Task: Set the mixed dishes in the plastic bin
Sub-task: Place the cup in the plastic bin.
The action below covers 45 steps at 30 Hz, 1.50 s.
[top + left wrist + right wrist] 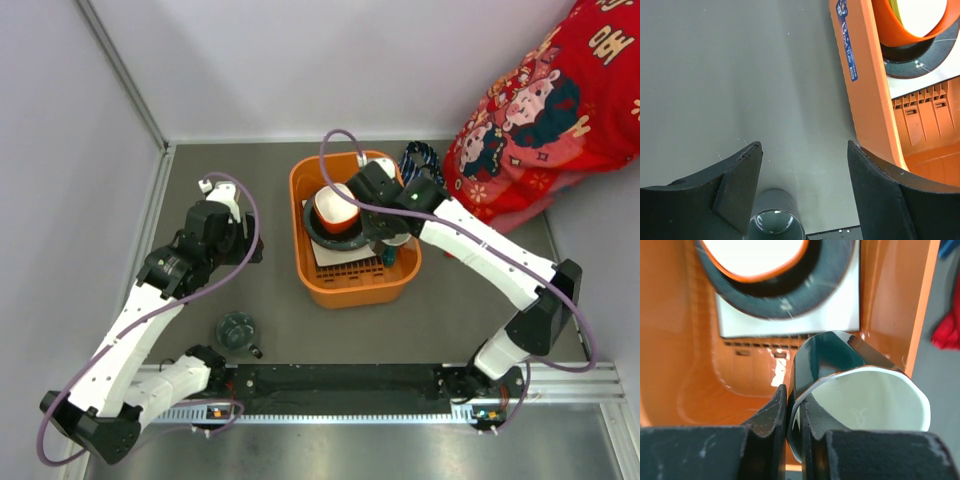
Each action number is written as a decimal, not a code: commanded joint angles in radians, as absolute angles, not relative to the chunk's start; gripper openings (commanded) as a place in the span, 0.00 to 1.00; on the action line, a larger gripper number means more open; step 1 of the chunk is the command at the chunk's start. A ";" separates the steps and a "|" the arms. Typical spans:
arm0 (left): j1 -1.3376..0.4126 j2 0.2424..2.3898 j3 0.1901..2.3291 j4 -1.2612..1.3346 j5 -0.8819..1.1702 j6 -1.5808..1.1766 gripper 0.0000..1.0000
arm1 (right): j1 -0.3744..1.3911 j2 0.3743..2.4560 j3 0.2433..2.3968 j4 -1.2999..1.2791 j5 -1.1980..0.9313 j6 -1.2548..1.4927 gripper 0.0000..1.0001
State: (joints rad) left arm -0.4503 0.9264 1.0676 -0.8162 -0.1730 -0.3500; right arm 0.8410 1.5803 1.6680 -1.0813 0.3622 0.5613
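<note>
The orange plastic bin [297,215] stands mid-table. Inside it an orange bowl [335,208] rests on a round dark plate [335,238], which lies on a white square plate [325,255]. My right gripper [390,250] hangs over the bin's right side, shut on the rim of a mug [865,400] that is dark outside and cream inside, one finger inside the rim. The left gripper [804,150] is open above bare table left of the bin wall [867,90]. A small dark teal cup [238,332] stands upright near the left arm.
A striped blue necktie [420,160] lies behind the bin's right corner. A big red bag with cartoon figures stands at the back right. A black rail [340,378] runs along the near edge, and grey walls close the left and back.
</note>
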 commanded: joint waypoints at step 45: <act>-0.449 0.945 0.989 -0.738 -0.156 -0.354 0.73 | 0.795 1.601 1.212 -0.835 0.376 0.626 0.10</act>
State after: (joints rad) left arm -0.4503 0.9516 0.9962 -0.7849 -0.1501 -0.3500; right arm 0.8146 1.5658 1.2320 -0.8066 0.3611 0.6552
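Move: The cup, already pinched by its wall in the right fingers, is bound for the bare floor in the plastic bin's near right corner: about 2 cm back, 5 cm right and some 20 cm below the right hand. The orange bowl on the stacked plates lies roughly 10 cm ahead, 10 cm left and 14 cm down. The tie, outside the bin, is about 20 cm ahead, 10 cm right and 22 cm down. From the left hand that corner is about level ahead, 38 cm right and 20 cm lower. The cup goes down into the bin's near right corner, keeping clear of the plates, in the right hand's unchanged pinch: quickly at first with a slight drift right and back, then more slowly straight down, about 12 cm in all, before stopping and holding there. The wrist tips and turns clockwise only slightly. The empty, open left hand sinks some 3 cm off to the side. ##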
